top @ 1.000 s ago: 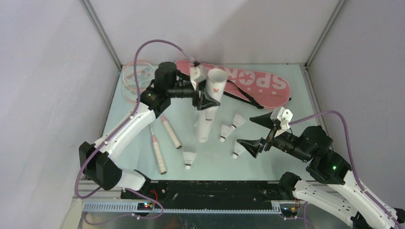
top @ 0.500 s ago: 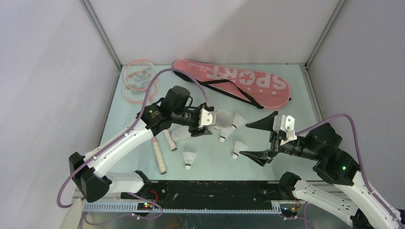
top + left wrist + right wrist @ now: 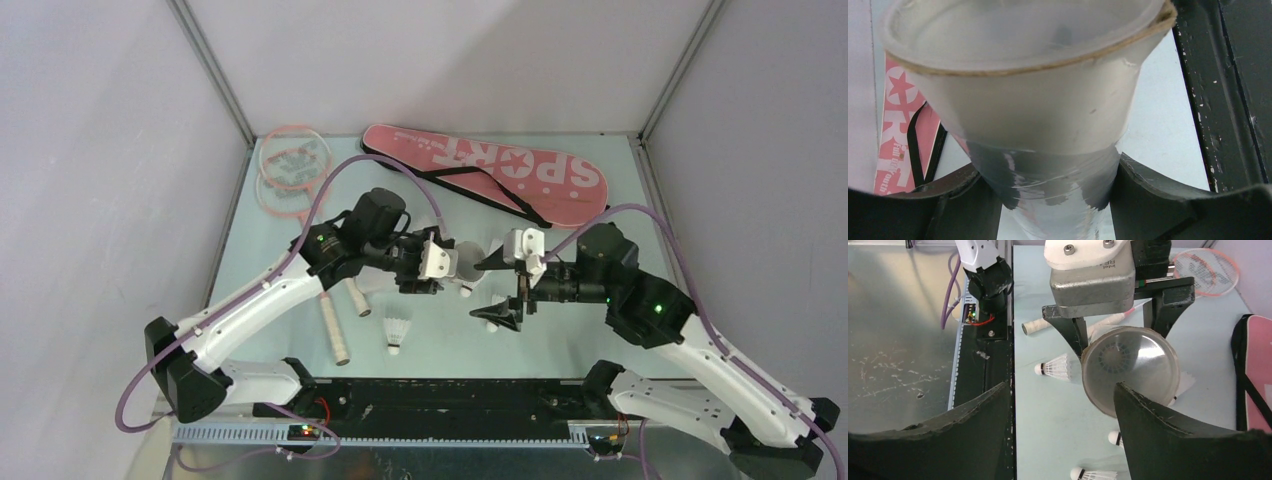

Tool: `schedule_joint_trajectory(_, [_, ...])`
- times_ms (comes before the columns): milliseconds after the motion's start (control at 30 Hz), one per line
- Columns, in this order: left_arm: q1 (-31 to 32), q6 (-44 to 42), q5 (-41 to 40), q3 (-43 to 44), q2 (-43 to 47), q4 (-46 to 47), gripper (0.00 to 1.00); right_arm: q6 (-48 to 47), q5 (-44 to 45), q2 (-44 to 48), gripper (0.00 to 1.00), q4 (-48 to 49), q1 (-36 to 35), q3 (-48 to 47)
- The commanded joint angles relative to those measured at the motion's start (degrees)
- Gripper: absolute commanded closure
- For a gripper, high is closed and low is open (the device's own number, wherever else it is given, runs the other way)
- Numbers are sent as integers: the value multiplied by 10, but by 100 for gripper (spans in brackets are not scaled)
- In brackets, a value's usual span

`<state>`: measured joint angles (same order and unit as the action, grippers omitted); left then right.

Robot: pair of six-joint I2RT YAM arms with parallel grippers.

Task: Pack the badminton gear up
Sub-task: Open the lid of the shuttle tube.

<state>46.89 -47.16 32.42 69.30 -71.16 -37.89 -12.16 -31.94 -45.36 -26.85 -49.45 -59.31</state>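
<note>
My left gripper (image 3: 425, 268) (image 3: 1048, 175) is shut on the long white tube (image 3: 458, 262) (image 3: 1038, 95), which is tilted above the table with its clear lid (image 3: 1130, 370) turned up and to the right. The feather ring of a shuttlecock shows through that lid. My right gripper (image 3: 492, 288) (image 3: 1062, 390) faces the lid, open, with nothing between its fingers. Loose shuttlecocks (image 3: 398, 330) (image 3: 1055, 367) lie on the table below, two more by the right finger (image 3: 1115, 438). The pink "SPORT" bag (image 3: 500, 170) lies at the back. Two pink rackets (image 3: 285, 170) lie at the left, handles (image 3: 335, 330) toward me.
Grey walls enclose the pale green table (image 3: 600, 250) on three sides. A black metal rail (image 3: 430, 395) (image 3: 983, 370) runs along the near edge between the arm bases. Purple cables loop over both arms.
The left arm has swung the tube down from upright at the back to a tilt at mid-table. The right arm has moved left to face its lid, and its jaws have narrowed a little.
</note>
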Motion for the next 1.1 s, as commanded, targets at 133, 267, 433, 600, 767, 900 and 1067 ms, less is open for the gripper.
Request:
schedule_joint_trajectory(133, [17,-7,-16,29,-8,13,57,-38,-35,-31,30,43,-1,-17])
schedule_joint_trajectory(267, [22,14,-39,32,-12,27,56,-31,-23,-45,38,44,-4,-17])
schedule_joint_trajectory(433, [26,28,-43,40,-15,26,56,-26,8,-59,56,33,-8,-17])
schedule_joint_trajectory(600, [28,37,-48,40,-12,33,56,-21,28,-54,87,27,-14,-17])
schedule_joint_trajectory(767, [28,44,-57,34,-8,46,55,-14,78,-43,100,24,-20,-17])
schedule_joint_trajectory(900, [28,40,-69,19,2,60,56,2,96,-15,100,32,-20,-16])
schedule_joint_trajectory(1067, [28,25,-73,-4,14,65,57,38,121,42,100,54,-17,-15])
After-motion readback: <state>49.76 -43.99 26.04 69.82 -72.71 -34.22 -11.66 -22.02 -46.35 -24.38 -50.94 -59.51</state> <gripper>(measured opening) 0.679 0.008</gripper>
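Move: The lid on the raised end of the shuttle tube lies about 5 cm ahead of the right hand, 3 cm to its left and 2 cm lower. From the left hand, clamped round the tube, the lid is about 4 cm right, level fore-and-aft, 5 cm higher. Some 28 cm below the right hand, the near shuttlecock lies 2 cm ahead, 6 cm right; the front shuttlecock 3 cm back, 15 cm left. Right hand eases about 3 cm forward onto the lid's near rim, pinches shut, then draws right and up. ##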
